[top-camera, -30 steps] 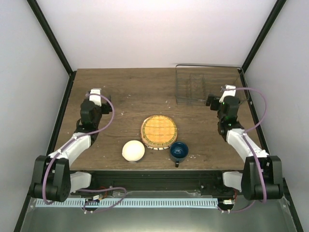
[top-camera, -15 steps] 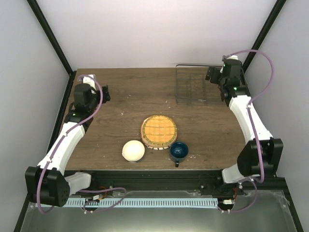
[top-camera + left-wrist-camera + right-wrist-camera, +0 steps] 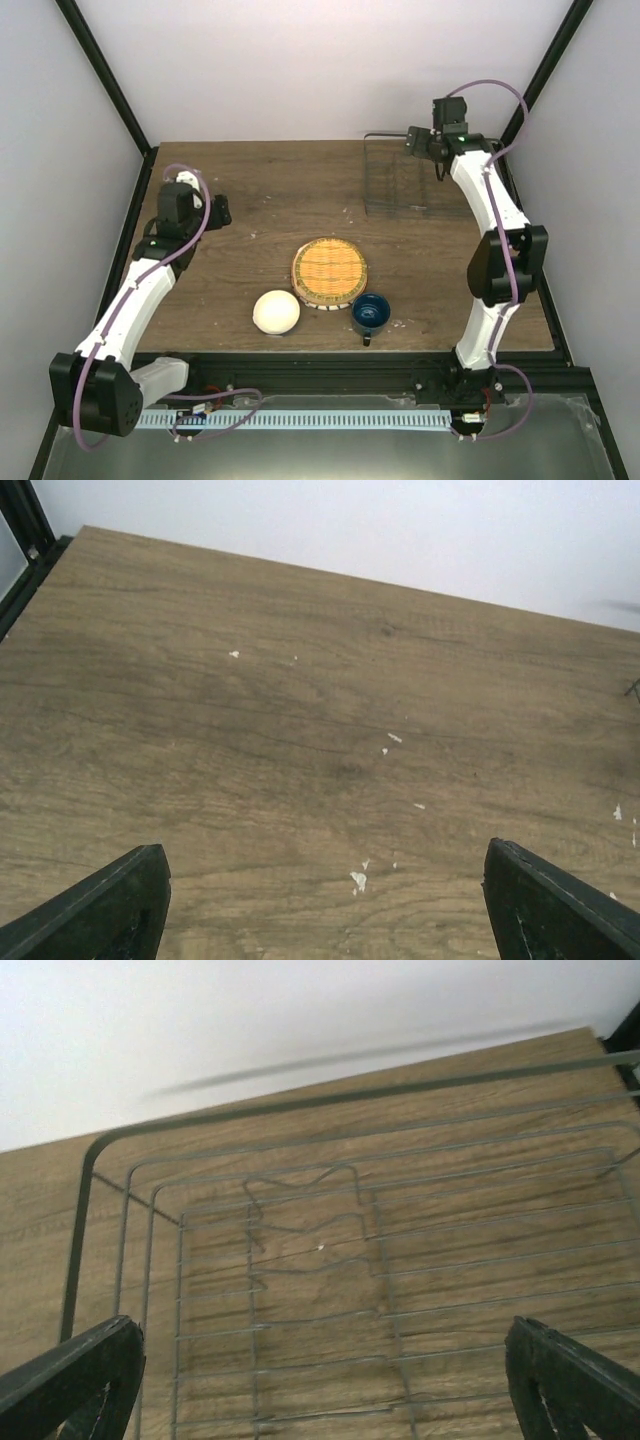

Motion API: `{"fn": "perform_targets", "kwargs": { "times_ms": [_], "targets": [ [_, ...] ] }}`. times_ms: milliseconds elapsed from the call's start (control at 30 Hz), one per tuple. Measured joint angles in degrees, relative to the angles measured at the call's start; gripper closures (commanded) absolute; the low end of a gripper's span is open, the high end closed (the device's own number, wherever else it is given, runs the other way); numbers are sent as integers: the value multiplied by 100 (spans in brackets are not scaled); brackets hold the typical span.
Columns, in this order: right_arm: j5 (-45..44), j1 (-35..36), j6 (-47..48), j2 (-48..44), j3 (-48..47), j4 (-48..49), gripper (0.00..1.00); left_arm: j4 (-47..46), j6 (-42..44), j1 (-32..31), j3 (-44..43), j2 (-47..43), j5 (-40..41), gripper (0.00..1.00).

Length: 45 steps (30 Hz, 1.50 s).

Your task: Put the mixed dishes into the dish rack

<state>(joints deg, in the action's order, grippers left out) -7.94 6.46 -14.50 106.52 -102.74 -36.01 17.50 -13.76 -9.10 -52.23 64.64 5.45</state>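
In the top view a yellow-orange woven plate (image 3: 329,270) lies mid-table, with the pale rim of a second plate (image 3: 318,304) showing under its near edge. A cream-white bowl (image 3: 276,312) sits to its near left, and a dark blue mug (image 3: 371,313) to its near right. The wire dish rack (image 3: 405,180) stands at the far right with nothing in it. My right gripper (image 3: 412,141) hangs open above the rack's far side; its wrist view looks down on the rack's rim (image 3: 350,1098) past its open gripper (image 3: 320,1385). My left gripper (image 3: 222,210) is open over bare wood at the far left, its open gripper (image 3: 325,920) holding nothing.
The wooden table (image 3: 260,210) has black frame posts at its far corners and white walls on three sides. Small white flecks (image 3: 358,880) mark the wood under the left gripper. The right arm stretches tall along the table's right edge.
The right arm has risen and reached from the rack's near right to over its far side. The left arm has moved only a little and turned slightly. The dishes have not moved.
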Motion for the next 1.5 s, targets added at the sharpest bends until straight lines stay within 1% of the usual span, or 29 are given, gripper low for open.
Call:
{"fn": "perform_targets", "kwargs": {
  "times_ms": [133, 333, 533, 900, 1200, 1500],
  "targets": [
    [11, 190, -33, 354, -376, -321, 0, 61, -59, -24, 85, 0, -61, 13],
    [94, 286, -35, 763, -758, -616, 0, 101, -94, -57, 181, -17, -118, 12],
    [105, 284, -37, 1510, -1547, -1141, 0, 107, -101, -59, 223, -26, -127, 12],
    [-92, 284, -11, 1947, -1561, -1805, 0, 105, -101, -59, 223, 11, -188, 11],
    [-79, 284, 87, 2013, -1440, -1882, 0, 107, -101, -59, 223, 83, -188, 11],
    [87, 284, 164, 2295, -1045, -1878, 0, 105, -101, -59, 223, 98, -188, 11]
  ]
}}
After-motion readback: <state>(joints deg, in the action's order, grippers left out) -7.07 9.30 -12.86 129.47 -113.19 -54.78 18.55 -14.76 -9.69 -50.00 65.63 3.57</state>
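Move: The divider tines of the dish rack, which the open right hand goes for, lie about 20 cm below the hand, 3 cm to its left and roughly level fore and aft. The rack's middle is about 4 cm to the hand's right and 2 cm ahead. The wicker plate is some 21 cm back and 24 cm left, the mug 31 cm back and 14 cm left. From the left hand those tines lie about 16 cm ahead and 48 cm right. Down into the dish rack, the open right hand sinks some 18 cm to the divider tines, slipping about 3 cm left at first, then easing back as it tips roughly 30 degrees more steeply downward. Its fingers stay wide open and end beneath the top of a tine wire, touch not clear. The left hand, empty and open, settles about 3 cm lower. ##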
